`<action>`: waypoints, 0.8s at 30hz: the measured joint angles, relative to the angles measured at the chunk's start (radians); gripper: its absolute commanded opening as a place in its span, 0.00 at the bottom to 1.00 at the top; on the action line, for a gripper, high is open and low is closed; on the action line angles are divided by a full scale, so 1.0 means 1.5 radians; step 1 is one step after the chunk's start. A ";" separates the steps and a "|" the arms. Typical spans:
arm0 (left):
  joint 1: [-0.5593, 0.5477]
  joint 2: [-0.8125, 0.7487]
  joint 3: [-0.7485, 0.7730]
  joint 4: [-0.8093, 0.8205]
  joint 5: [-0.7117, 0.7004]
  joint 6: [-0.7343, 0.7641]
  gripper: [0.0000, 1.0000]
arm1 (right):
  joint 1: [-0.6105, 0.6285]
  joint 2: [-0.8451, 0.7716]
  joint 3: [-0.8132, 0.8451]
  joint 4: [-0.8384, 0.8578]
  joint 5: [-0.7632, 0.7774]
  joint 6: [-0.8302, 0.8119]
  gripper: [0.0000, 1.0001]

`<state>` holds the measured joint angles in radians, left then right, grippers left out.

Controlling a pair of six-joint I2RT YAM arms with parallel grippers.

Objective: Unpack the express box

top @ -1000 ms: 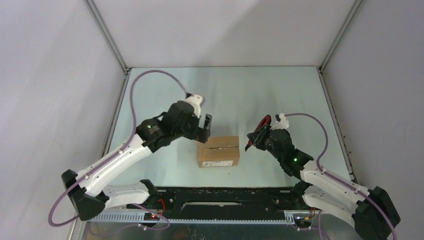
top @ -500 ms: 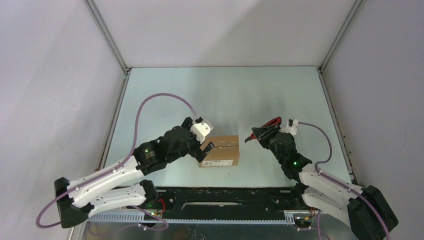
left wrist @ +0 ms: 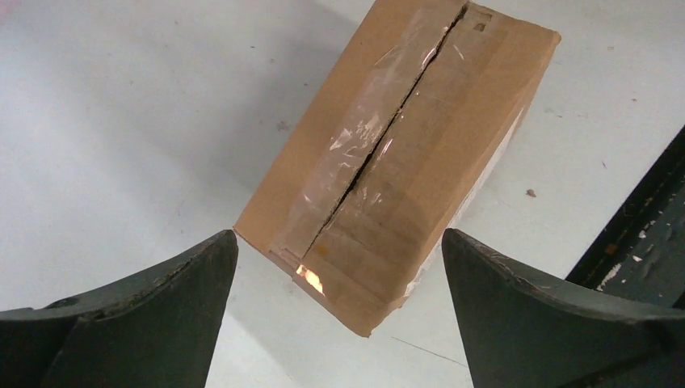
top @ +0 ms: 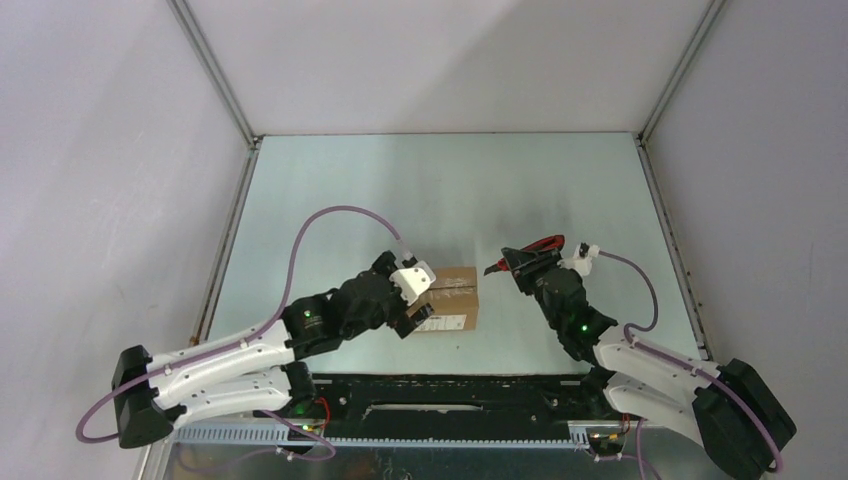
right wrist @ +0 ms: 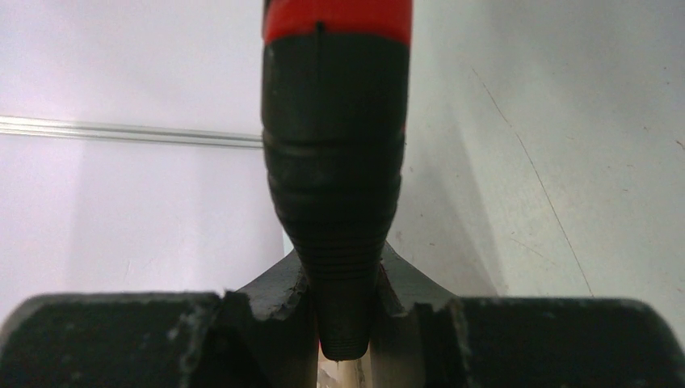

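Observation:
The express box (top: 455,290) is a small brown carton lying flat mid-table, a white label on its near side. In the left wrist view the express box (left wrist: 420,137) shows clear tape slit along its top seam, flaps still down. My left gripper (top: 420,305) hovers at the box's left end, open wide; in its own view the left gripper (left wrist: 339,238) has the box's near corner between its fingers (left wrist: 161,315) without touching. To the right of the box, my right gripper (top: 535,275) is shut on a red-and-black utility knife (right wrist: 335,162), held clear of the carton.
Metal rails (top: 228,230) edge the pale table on the left and right, with white walls behind. The black mounting bar (top: 450,395) of the arm bases runs along the near edge, close to the box.
My left arm has swung down and nearer, bringing its open gripper from beside the box's far left corner over its left end. The right arm has turned its gripper with the knife.

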<state>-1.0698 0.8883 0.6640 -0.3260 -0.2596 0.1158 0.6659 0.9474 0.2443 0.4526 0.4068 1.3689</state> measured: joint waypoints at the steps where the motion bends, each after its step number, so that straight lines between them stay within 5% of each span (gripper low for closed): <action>1: -0.009 0.000 -0.002 0.007 -0.008 0.002 1.00 | 0.001 0.003 0.000 0.000 0.002 0.003 0.00; 13: -0.098 -0.001 -0.019 0.062 -0.106 0.128 1.00 | 0.026 0.032 -0.001 0.019 0.024 0.020 0.00; 24: -0.116 0.099 -0.018 0.094 -0.020 0.234 1.00 | 0.028 0.023 -0.011 0.022 0.037 0.025 0.00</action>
<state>-1.2434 1.0363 0.6369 -0.1852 -0.2897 0.4667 0.7082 0.9813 0.2272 0.4862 0.4618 1.4071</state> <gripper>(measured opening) 0.996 0.246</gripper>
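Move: The taped box lies roughly 5 cm to the right of the open left gripper, about 2 cm ahead, its middle some 11 cm below the fingers. The knife in the right fingers is about 20 cm to the left hand's right, 9 cm farther out and 1 cm lower. From the right hand, the box is roughly 16 cm to the left, 7 cm back and 10 cm below. Bring the left gripper about 4 cm to the right and a little back towards the box, rising slightly at first, then sinking to end some 2 cm lower. As it goes, roll the hand about 25 degrees about its pointing line, left side up; keep the fingers wide open and clear of the cardboard. Hold the right hand with the knife almost still. ##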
